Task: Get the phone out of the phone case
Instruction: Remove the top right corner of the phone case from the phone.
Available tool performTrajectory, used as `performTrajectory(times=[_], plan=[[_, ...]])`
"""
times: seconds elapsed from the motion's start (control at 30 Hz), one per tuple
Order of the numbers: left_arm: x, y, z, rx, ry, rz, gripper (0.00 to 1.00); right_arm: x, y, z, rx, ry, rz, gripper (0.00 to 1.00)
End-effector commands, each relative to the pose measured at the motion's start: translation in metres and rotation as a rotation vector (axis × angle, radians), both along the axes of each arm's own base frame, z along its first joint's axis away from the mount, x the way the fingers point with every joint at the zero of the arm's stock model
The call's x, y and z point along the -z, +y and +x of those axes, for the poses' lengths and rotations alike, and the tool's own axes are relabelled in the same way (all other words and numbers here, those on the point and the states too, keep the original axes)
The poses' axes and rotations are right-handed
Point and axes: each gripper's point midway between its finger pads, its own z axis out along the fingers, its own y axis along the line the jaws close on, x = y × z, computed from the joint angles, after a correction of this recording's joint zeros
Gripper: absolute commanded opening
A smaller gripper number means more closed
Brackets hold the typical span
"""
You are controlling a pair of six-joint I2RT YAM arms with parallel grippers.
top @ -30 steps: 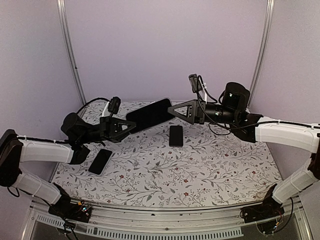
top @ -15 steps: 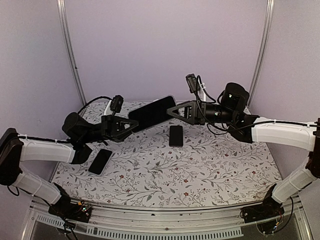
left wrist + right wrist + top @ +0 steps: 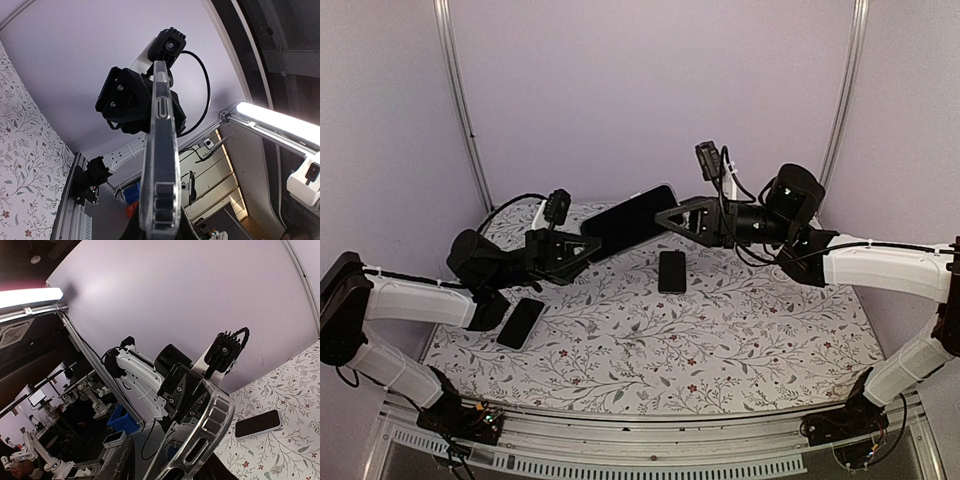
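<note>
A black phone [image 3: 628,222] in a clear phone case is held tilted in the air above the back of the table, between my two arms. My left gripper [image 3: 584,246] is shut on its lower left end; in the left wrist view the phone case [image 3: 160,165] runs edge-on up from my fingers. My right gripper [image 3: 667,217] has closed around the upper right end. In the right wrist view the rounded corner of the phone case [image 3: 212,415] sits between my fingers, with the left gripper [image 3: 186,390] behind it.
A bare black phone [image 3: 672,271] lies on the floral tablecloth [image 3: 720,340] just below the right gripper. A second phone [image 3: 521,323] with a pale rim lies at the left under my left arm, the same second phone [image 3: 257,424] showing in the right wrist view.
My right gripper's jaws came together around the phone's upper end. Both arms and the phone have drifted slightly up and to the right. The left grip is unchanged.
</note>
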Motion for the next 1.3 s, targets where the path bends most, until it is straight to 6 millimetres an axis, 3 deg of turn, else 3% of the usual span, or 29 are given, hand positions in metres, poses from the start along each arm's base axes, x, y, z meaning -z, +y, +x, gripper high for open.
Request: performTrajectory(times=[0.0, 0.3, 0.5, 1.0, 1.27], plan=[[-0.057, 0.012, -0.025, 0.021, -0.165, -0.167, 0.00, 0.013, 0.001, 0.001, -0.006, 0.012, -0.010, 0.40], [-0.070, 0.019, -0.034, 0.020, -0.210, -0.204, 0.00, 0.036, -0.014, 0.018, 0.059, 0.089, -0.036, 0.41], [-0.074, 0.020, -0.036, 0.014, -0.229, -0.198, 0.00, 0.045, -0.016, 0.021, 0.073, 0.109, -0.050, 0.49], [-0.074, 0.024, -0.032, -0.028, -0.239, -0.169, 0.00, 0.051, -0.026, 0.026, 0.153, 0.127, -0.096, 0.74], [-0.063, 0.029, -0.022, -0.073, -0.219, -0.130, 0.00, 0.049, -0.029, 0.030, 0.193, 0.140, -0.121, 0.83]])
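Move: The near right-hand corner of the phone case is already between the right fingers, practically at the hand point. The held phone's middle lies about 6 cm left of that hand and 1 cm ahead, roughly level. Another phone lies on the table some 16 cm ahead, 1 cm right and 36 cm below. From the left hand, which grips the other end, the corner is some 12 cm right, 3 cm ahead and 4 cm up. The right hand sinks about 3 cm and backs 2 cm right, off the case corner, fingers opening wide. ##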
